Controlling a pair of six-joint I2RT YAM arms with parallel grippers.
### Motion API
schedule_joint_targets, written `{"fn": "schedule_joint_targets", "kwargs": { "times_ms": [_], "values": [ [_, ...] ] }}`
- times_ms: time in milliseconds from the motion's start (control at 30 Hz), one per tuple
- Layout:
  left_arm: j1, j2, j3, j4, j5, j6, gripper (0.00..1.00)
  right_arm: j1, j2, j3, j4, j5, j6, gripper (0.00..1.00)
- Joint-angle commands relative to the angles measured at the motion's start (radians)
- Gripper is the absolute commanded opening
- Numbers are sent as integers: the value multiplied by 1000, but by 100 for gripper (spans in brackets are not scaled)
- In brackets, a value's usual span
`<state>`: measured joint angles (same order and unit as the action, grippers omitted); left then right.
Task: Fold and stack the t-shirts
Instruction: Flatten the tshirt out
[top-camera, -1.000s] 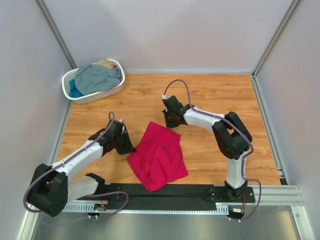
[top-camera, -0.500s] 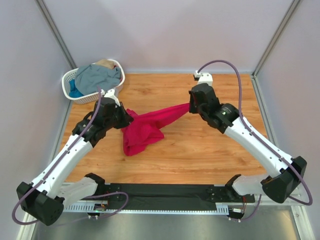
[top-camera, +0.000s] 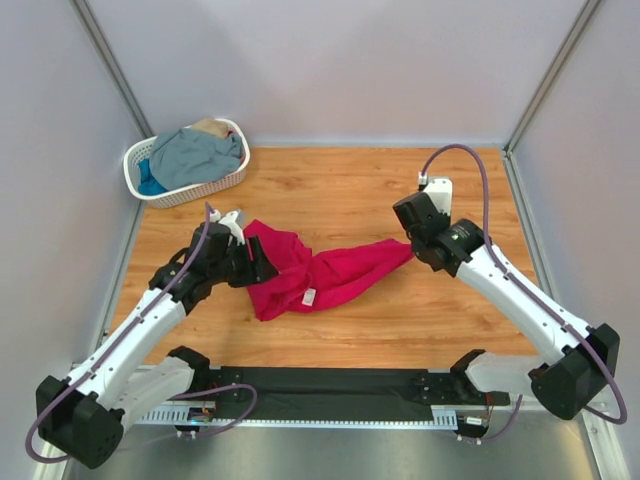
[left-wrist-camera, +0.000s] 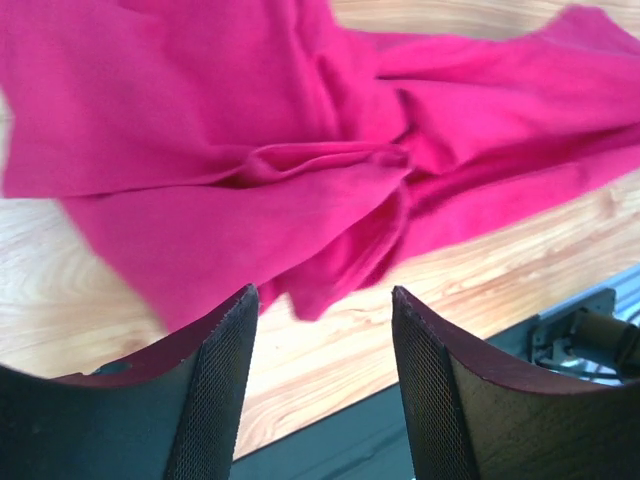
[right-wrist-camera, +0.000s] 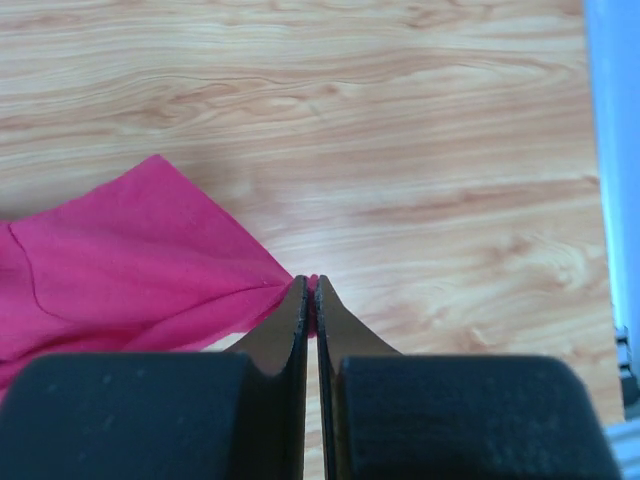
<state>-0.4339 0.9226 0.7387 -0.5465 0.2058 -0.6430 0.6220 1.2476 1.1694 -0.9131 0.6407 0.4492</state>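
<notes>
The crimson-pink t-shirt (top-camera: 320, 275) lies crumpled and stretched out across the wooden table between both arms. My left gripper (top-camera: 262, 262) hovers at its left end. In the left wrist view that gripper (left-wrist-camera: 324, 292) is open with nothing between its fingers, and the cloth (left-wrist-camera: 250, 150) lies just beyond the tips. My right gripper (top-camera: 408, 250) is shut on the shirt's right corner; the right wrist view shows the gripper (right-wrist-camera: 310, 280) pinching pink cloth (right-wrist-camera: 130, 260). The grey-blue t-shirt (top-camera: 195, 155), a bright blue one (top-camera: 150, 182) and a tan one (top-camera: 210, 127) lie heaped in the basket.
The white lattice basket (top-camera: 190, 188) stands at the table's back left corner. Grey walls close in the back and both sides. A black base rail (top-camera: 330, 385) runs along the near edge between the arm bases.
The left gripper has opened and let go of the pink shirt, which has dropped onto the table. The right gripper has pulled its corner further right and up. The left arm has risen.
</notes>
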Motion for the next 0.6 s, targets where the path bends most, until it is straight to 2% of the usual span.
{"fn": "schedule_joint_targets", "kwargs": {
  "times_ms": [0, 167, 300, 400, 467, 567],
  "values": [
    [4, 10, 22, -53, -84, 20, 63, -24, -42, 10, -125, 134, 72, 0],
    [7, 128, 28, -99, -181, -4, 61, -30, -71, -71, -122, 85, 105, 0],
    [7, 133, -2, -55, -190, 28, 61, -34, -83, -99, -128, 85, 114, 0],
    [7, 150, -21, 3, -122, 58, 61, -44, -99, -102, -124, 83, 111, 0],
    [7, 201, -19, 32, -28, 66, 61, -50, -105, -102, -118, 79, 103, 0],
    [7, 277, 5, 43, -9, 69, 63, -54, -116, -103, -107, 74, 91, 0]
  ]
}}
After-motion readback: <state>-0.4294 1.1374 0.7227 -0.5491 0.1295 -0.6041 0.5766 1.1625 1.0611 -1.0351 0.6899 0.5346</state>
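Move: The open left hand hovers above the bunched shirt; its near-left corner lies about 12 cm below, some 3 cm left and 4 cm back. The white label lies about 8 cm right and 1 cm back of that hand, 12 cm down. The right hand already pinches the shirt's right end, with the label some 24 cm to its left, 6 cm back and 16 cm below. Right hand draws the pinched end about 5 cm right and back; open left hand sinks 6 cm towards the shirt. ##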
